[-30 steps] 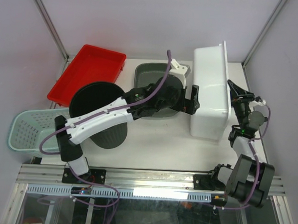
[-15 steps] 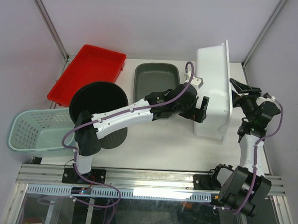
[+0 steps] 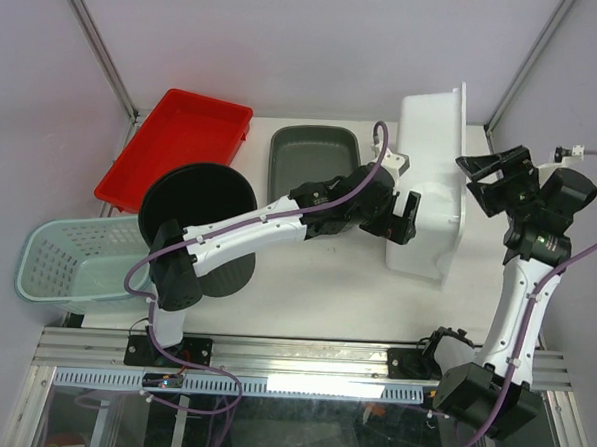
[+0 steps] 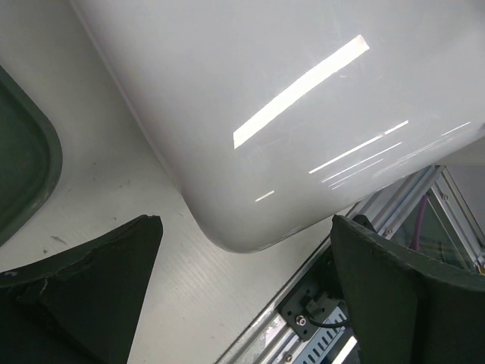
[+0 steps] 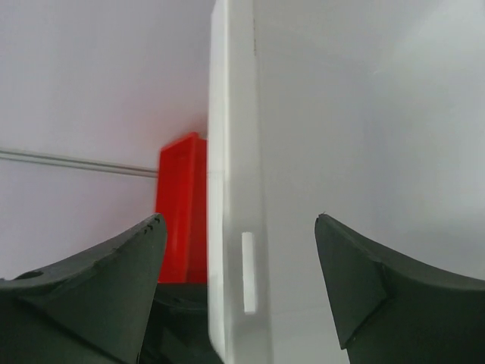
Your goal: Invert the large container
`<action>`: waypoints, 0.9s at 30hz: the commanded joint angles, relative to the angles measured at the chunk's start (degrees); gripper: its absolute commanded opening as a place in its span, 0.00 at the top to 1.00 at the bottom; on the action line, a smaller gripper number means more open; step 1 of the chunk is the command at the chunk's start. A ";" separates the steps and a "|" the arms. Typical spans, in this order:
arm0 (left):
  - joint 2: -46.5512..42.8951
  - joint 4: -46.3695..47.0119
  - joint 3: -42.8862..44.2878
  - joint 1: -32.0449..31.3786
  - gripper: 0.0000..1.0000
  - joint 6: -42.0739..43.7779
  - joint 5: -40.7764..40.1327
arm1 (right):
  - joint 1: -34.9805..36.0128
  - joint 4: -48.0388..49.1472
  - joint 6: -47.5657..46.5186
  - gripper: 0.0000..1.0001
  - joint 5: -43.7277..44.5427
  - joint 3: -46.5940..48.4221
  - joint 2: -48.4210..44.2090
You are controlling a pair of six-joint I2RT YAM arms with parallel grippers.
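Observation:
The large white container [image 3: 429, 175] stands tipped on its side at the right of the table, its bottom facing left and its rim facing right. My left gripper [image 3: 407, 217] is open right against the container's bottom wall; the left wrist view shows the rounded white corner [image 4: 303, 114] just past the left gripper [image 4: 246, 221], with nothing held. My right gripper [image 3: 478, 183] hangs raised at the rim side, open. In the right wrist view the container's rim [image 5: 235, 189] runs upright between the spread fingers of the right gripper [image 5: 241, 218], which do not touch it.
A dark grey tray [image 3: 307, 154] lies left of the container, and a red tray [image 3: 178, 142] sits at the back left. A black bin [image 3: 194, 208] and a teal basket [image 3: 61, 256] stand on the left. The aluminium rail [image 3: 301, 359] runs along the front edge.
My right gripper has opened off the container's rim. The left gripper pushed right against the container early on, then stayed. The container has shifted slightly right.

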 commanded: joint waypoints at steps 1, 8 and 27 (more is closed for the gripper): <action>-0.10 4.25 1.29 0.60 0.01 1.81 2.78 | 0.43 -15.95 -19.49 0.18 9.53 7.48 -0.39; 0.66 4.50 1.58 0.60 0.01 2.05 3.59 | 6.18 -21.42 -26.54 0.21 20.04 12.58 0.42; 2.25 4.51 1.70 0.63 0.01 1.65 5.22 | 22.26 -28.63 -35.35 0.56 44.53 20.85 3.15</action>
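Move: Just left of the right hand stands the large container, tipped on its side with its opening to the right; its middle is some 6 cm ahead, 9 cm to the left and 16 cm below, its rim lined up with the open finger gap. The grey-green tray lies about 30 cm left, 15 cm farther out and 31 cm down; the black bucket about 53 cm left and 9 cm back. From the left hand the container's middle is about 12 cm ahead, 4 cm right, 7 cm lower. Rolling the right hand's left side down by about 40 degrees and tipping its fingers slightly lower, the arm draws back some 3 cm along the container's rim and drifts a little right; it sinks about 2 cm, then rises half of that. The fingers close to about half open, one on each side of the rim. The left hand, wide open at the container's underside, eases barely 2 cm down and right. ##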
